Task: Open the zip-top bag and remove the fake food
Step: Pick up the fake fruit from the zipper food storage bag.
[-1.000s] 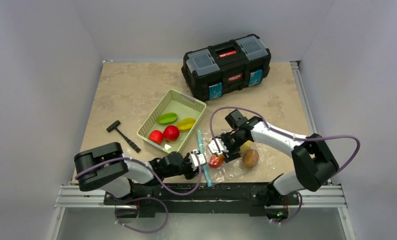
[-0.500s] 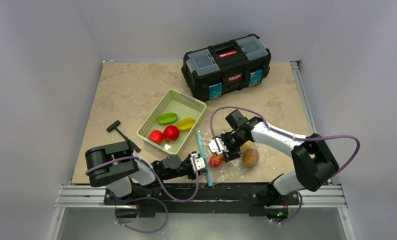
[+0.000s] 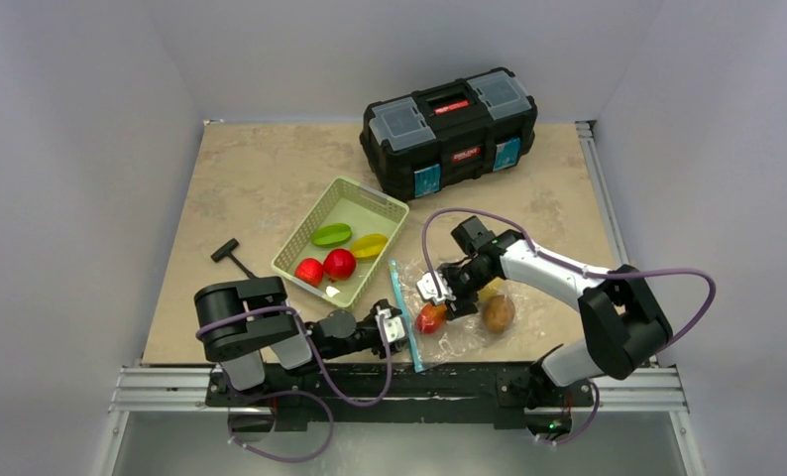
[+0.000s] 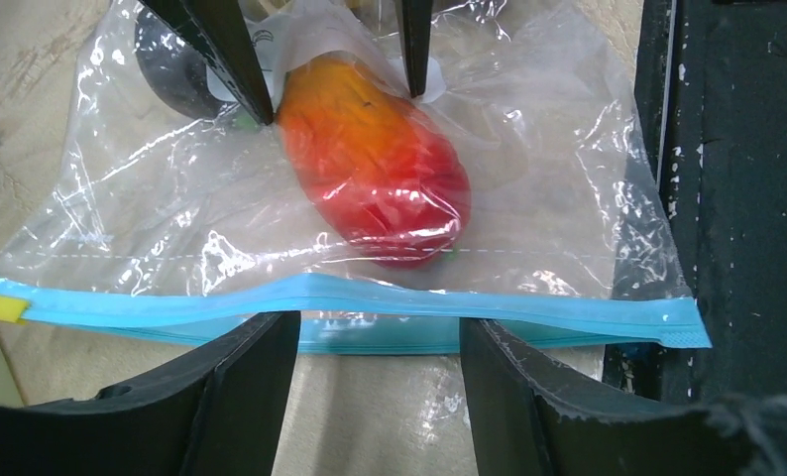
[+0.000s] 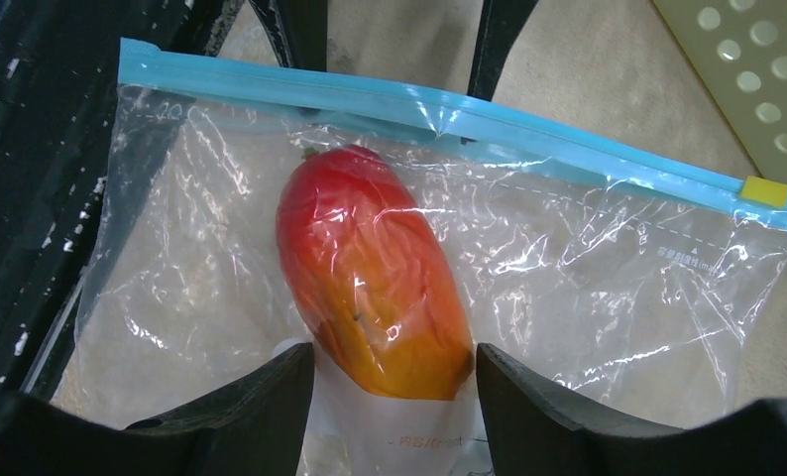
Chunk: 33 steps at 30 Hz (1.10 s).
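Observation:
The zip-top bag (image 3: 466, 329) lies flat at the table's front, its teal zip strip (image 3: 403, 309) on the left side. Inside it are a red-orange fruit (image 3: 430, 317), a brown piece (image 3: 498, 313) and a yellow piece (image 3: 489, 290). My left gripper (image 3: 394, 325) is open, and its fingertips are in the bag's open mouth, under the upper zip strip (image 4: 370, 297). My right gripper (image 3: 437, 291) is open above the bag, its fingers on either side of the orange end of the fruit (image 5: 370, 268), with plastic between them and it. The left gripper (image 4: 380, 342) faces the right gripper (image 5: 394, 372) across the fruit (image 4: 375, 159).
A pale green basket (image 3: 382, 202) behind the bag holds green, yellow and red fruits. A black toolbox (image 3: 449, 129) stands at the back. A black hammer (image 3: 241, 266) lies at the left. The black rail (image 3: 449, 377) runs just beyond the bag's near end.
My left arm's elbow has swung right and the left gripper has barely moved. The right gripper has edged slightly right.

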Available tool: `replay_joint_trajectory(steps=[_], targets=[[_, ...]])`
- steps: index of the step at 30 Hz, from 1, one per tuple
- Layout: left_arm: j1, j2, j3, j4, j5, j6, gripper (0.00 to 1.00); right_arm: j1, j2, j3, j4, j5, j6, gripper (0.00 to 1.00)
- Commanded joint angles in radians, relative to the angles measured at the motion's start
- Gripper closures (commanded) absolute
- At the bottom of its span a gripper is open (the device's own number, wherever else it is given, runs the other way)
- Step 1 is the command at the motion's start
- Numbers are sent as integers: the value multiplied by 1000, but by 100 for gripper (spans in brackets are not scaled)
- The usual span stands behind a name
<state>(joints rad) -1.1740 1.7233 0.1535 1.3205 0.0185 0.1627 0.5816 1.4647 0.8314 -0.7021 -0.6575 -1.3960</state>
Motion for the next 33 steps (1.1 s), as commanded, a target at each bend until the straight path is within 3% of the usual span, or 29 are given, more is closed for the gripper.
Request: replay_joint_trajectory(steps=[1, 6, 11, 20, 27, 33], targets=[[-7, -37, 23, 29, 11, 26, 40, -3, -21, 21, -57, -84, -21, 42], [-9, -65, 18, 40, 63, 19, 36, -2, -17, 33, -92, -124, -43, 50], [-9, -40, 27, 40, 121, 15, 34, -2, 24, 52, -110, -117, -32, 69], [-12, 10, 43, 24, 23, 4, 27, -2, 30, 34, -77, -122, -9, 67], [-14, 15, 71, 30, 8, -16, 19, 8, 53, 40, -74, -124, 1, 75], [-15, 49, 104, 38, 27, -32, 18, 11, 61, 48, -78, -124, 9, 83]])
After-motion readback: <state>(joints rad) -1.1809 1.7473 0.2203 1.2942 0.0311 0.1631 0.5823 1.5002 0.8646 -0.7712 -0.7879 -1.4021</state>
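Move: The red-orange fruit, still in the open bag, lies about 5 cm right of the left hand, 2 ahead and slightly lower; the bag's mouth crosses right at those fingertips, its middle 3 cm ahead. From the right hand the fruit is some 3 cm left, 2 back and 2 below, and the brown fruit about 10 cm right, 1 back and 2 below. Right fingers shift 2 cm back, closing behind the fruit; left fingers spread and reach right into the mouth. ##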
